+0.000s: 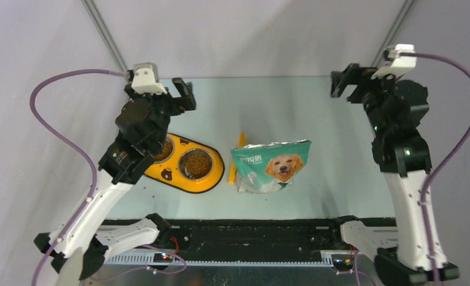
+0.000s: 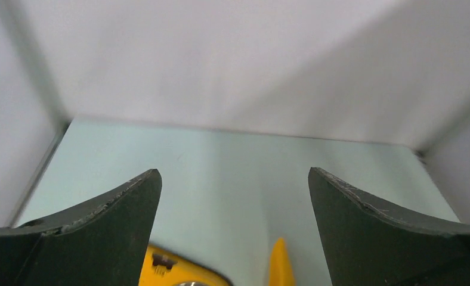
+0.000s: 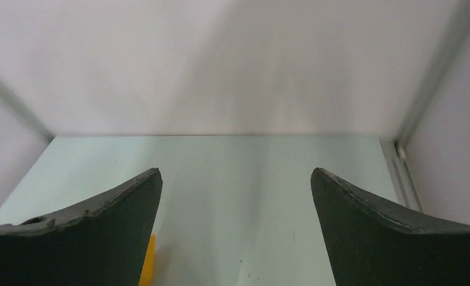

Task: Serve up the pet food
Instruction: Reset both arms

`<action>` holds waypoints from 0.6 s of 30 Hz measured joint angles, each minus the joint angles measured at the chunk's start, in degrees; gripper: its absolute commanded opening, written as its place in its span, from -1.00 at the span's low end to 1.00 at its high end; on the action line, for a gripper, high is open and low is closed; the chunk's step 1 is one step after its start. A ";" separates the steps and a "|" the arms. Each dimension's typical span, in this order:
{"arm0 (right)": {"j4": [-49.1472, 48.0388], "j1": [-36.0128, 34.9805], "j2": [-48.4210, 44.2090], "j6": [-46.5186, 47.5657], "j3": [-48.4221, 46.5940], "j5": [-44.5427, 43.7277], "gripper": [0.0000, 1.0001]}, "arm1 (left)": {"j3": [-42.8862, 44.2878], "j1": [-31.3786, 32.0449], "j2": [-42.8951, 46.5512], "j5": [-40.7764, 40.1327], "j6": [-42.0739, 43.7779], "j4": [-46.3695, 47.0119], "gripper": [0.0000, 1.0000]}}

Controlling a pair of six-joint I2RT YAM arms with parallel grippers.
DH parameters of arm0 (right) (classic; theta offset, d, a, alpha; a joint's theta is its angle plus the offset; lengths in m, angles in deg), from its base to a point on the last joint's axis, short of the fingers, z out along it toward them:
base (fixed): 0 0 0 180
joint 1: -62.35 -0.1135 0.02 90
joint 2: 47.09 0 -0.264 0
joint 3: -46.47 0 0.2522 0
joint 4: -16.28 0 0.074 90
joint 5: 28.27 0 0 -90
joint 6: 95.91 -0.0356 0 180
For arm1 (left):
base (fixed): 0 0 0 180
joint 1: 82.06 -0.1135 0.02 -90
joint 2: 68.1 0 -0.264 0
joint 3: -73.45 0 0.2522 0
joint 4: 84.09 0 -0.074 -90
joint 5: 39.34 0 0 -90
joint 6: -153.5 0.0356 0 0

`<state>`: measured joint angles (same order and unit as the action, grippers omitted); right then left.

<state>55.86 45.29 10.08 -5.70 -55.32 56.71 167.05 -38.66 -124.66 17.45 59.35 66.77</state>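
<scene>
The pet food [image 1: 195, 164] is brown kibble lying in the right steel bowl of a yellow double feeder [image 1: 216, 176]; more kibble shows in the left bowl [image 1: 163, 150], which my left arm partly covers. My left gripper [image 1: 182, 95] hangs open above and behind the feeder, holding nothing. In the left wrist view that gripper [image 2: 234, 179] frames bare table, with the feeder's edge [image 2: 172, 273] and the orange scoop's tip [image 2: 280, 265] at the bottom. My right gripper [image 1: 345, 80] is open and empty at the far right; the right wrist view [image 3: 235, 179] confirms it.
A green-and-white dog-picture bag [image 1: 272, 165] stands upright to the right of the feeder. The orange scoop [image 1: 237, 158] lies on the table between feeder and bag; a sliver of that scoop [image 3: 148, 262] shows in the right wrist view. White walls enclose the table.
</scene>
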 measured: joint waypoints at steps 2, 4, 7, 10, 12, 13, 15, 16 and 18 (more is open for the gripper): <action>-0.22 9.51 1.53 -6.69 1.25 2.23 0.99 | -2.54 -6.71 0.00 -2.69 -6.27 -2.86 0.99; -0.70 18.36 3.37 -13.16 4.85 4.66 0.99 | -6.36 -13.81 0.22 -4.00 -13.46 -8.11 0.99; -0.42 26.47 5.14 -20.65 12.87 5.97 0.99 | -13.81 -22.64 0.76 -4.68 -22.53 -14.49 0.99; 0.35 29.88 5.31 -25.18 21.07 6.51 0.99 | -22.25 -25.66 3.61 -6.43 -28.98 -19.30 0.99; 0.11 30.75 4.55 -26.69 26.80 6.82 0.99 | -26.99 -25.83 6.84 -7.23 -31.82 -21.70 0.99; 0.02 30.86 3.78 -27.21 30.16 6.91 0.99 | -28.96 -25.83 8.83 -7.48 -33.05 -22.58 0.99; 0.24 30.91 2.27 -27.80 34.47 6.99 0.99 | -31.43 -25.86 12.63 -8.22 -35.19 -23.87 0.99; 0.44 30.91 1.27 -28.15 36.44 6.97 0.99 | -32.13 -25.86 14.27 -8.59 -36.09 -24.44 0.99; 0.50 30.91 -0.85 -28.83 39.23 6.80 0.99 | -33.16 -25.90 17.03 -8.76 -37.40 -24.92 0.99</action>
<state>56.36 76.20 9.23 -34.53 -16.09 63.51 133.89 -64.56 -107.63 8.68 21.96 41.86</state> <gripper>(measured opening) 0.993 0.994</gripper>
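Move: Both empty hands hang high with nothing to pick up. From the left one, the yellow bowl tray lies about 4 cm ahead, 7 cm left and 45 cm below; the yellow scoop about 5 cm ahead and 15 cm right, the pet food bag level with it and some 28 cm right, both equally low. From the right one, the bag lies about 3 cm back, 18 cm left and 45 cm below; the scoop 4 cm ahead, 29 cm left. Touching nothing, both hands sink fast and spread apart towards their rest poses: the left some 25 cm down and 16 cm left, down towards the left bowl of the tray, the right about 30 cm down and 12 cm right, away sideways from the bag. Each bulges forward first, then draws back, tipping its open fingers down 30 to 40 degrees, the left turning counter-clockwise, the right clockwise. ##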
